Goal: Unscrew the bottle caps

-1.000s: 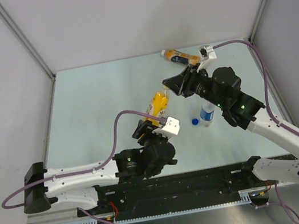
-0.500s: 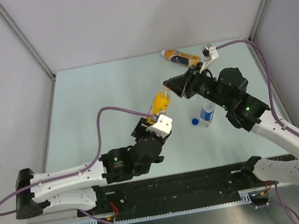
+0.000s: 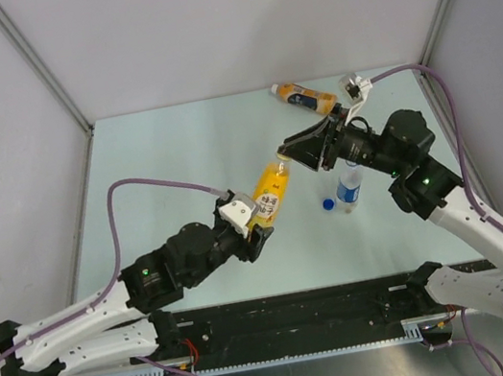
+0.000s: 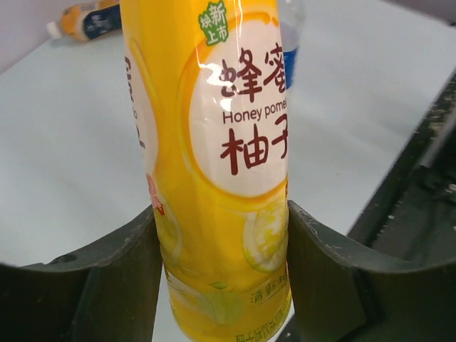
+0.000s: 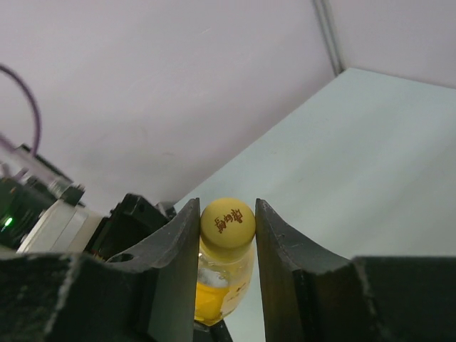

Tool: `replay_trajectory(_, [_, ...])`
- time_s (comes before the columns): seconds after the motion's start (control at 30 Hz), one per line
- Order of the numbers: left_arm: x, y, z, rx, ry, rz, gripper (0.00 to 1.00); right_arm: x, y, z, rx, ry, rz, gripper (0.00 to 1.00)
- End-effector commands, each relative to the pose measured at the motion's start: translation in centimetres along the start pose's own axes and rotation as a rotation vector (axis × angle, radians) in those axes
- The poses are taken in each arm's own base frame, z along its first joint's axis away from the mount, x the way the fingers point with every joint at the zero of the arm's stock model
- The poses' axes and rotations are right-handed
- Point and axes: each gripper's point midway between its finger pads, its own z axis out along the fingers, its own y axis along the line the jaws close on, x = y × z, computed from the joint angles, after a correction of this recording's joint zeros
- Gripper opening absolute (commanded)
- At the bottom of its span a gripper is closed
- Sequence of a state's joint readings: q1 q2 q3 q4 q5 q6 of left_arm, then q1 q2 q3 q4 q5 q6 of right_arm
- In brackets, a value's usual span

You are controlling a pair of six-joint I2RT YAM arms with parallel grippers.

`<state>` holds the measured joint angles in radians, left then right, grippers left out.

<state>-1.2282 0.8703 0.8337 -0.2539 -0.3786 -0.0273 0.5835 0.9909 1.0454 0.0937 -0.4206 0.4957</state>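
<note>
My left gripper (image 3: 255, 218) is shut on the lower body of the yellow bottle (image 3: 270, 194) and holds it tilted above the table. In the left wrist view the bottle (image 4: 214, 142) fills the gap between the fingers (image 4: 121, 278) of that gripper (image 4: 222, 278). My right gripper (image 3: 287, 156) sits on the bottle's top. In the right wrist view this gripper (image 5: 227, 222) has both fingers (image 5: 178, 249) pressed against the yellow cap (image 5: 227, 221). The clear bottle (image 3: 349, 188) stands capless, with the blue cap (image 3: 328, 203) on the table beside it. The orange bottle (image 3: 304, 96) lies at the back, its white cap (image 3: 274, 89) on.
The light green table (image 3: 169, 163) is walled by grey panels on the left, back and right. The orange bottle (image 4: 89, 18) and the clear bottle (image 4: 288, 43) show behind the yellow one in the left wrist view. Purple cables loop over both arms.
The left gripper has turned nearly on the spot, keeping the yellow bottle in its grip and tilting it more. The right gripper has moved up a little, still holding the yellow cap.
</note>
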Motion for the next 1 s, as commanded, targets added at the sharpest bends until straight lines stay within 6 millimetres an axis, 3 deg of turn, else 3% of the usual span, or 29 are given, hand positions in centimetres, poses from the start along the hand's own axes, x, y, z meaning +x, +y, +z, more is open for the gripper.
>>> replay_trajectory(0.0, [-3.4, -3.9, -2.5, 0.285, -0.129, -0.017, 0.0, -0.8, 3.4, -1.4, -0.179, 0.006, -0.09, 0.0])
replay_trajectory(0.23, [-5.5, -7.9, -5.8, 0.575, -0.21, 0.002, 0.0, -0.8, 6.7, -3.2, -0.356, 0.016, -0.177, 0.0])
replay_trajectory(0.47, [-6.8, -10.2, -8.6, 0.774, -0.295, 0.074, 0.0, -0.3, 9.3, -5.0, -0.52, 0.013, -0.254, 0.0])
replay_trajectory(0.7, [-7.2, -10.4, -10.5, 0.822, -0.377, 0.115, 0.0, 0.0, 11.5, -6.9, -0.653, -0.002, -0.325, 0.0])
replay_trajectory(0.97, [-6.7, -10.2, -10.1, 0.804, -0.368, 0.11, 0.0, -0.1, 12.6, -8.0, -0.7, -0.043, -0.379, 0.0])
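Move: The left hand already grips the yellow bottle low down. The bottle's yellow cap sits between the right fingers and lies about 6 cm ahead of the left hand, 7 cm to its right and 14 cm above. Some 8 cm below the right hand is the bottle's middle, 4 cm back and 4 cm left. The loose blue cap lies about 7 cm ahead of the right hand, 11 cm right and 39 cm below; the water bottle is roughly 8 cm ahead, 16 cm right and 30 cm below. Back towards the bases and a little upward, both hands swing together, the left by about 11 cm and the right by 14 cm, easing off at the end. On the way the left hand turns the yellow bottle clockwise while the right, still pinching the yellow cap, turns counter-clockwise and rolls with it, working the cap round against the bottle. Both grips keep their opening. ##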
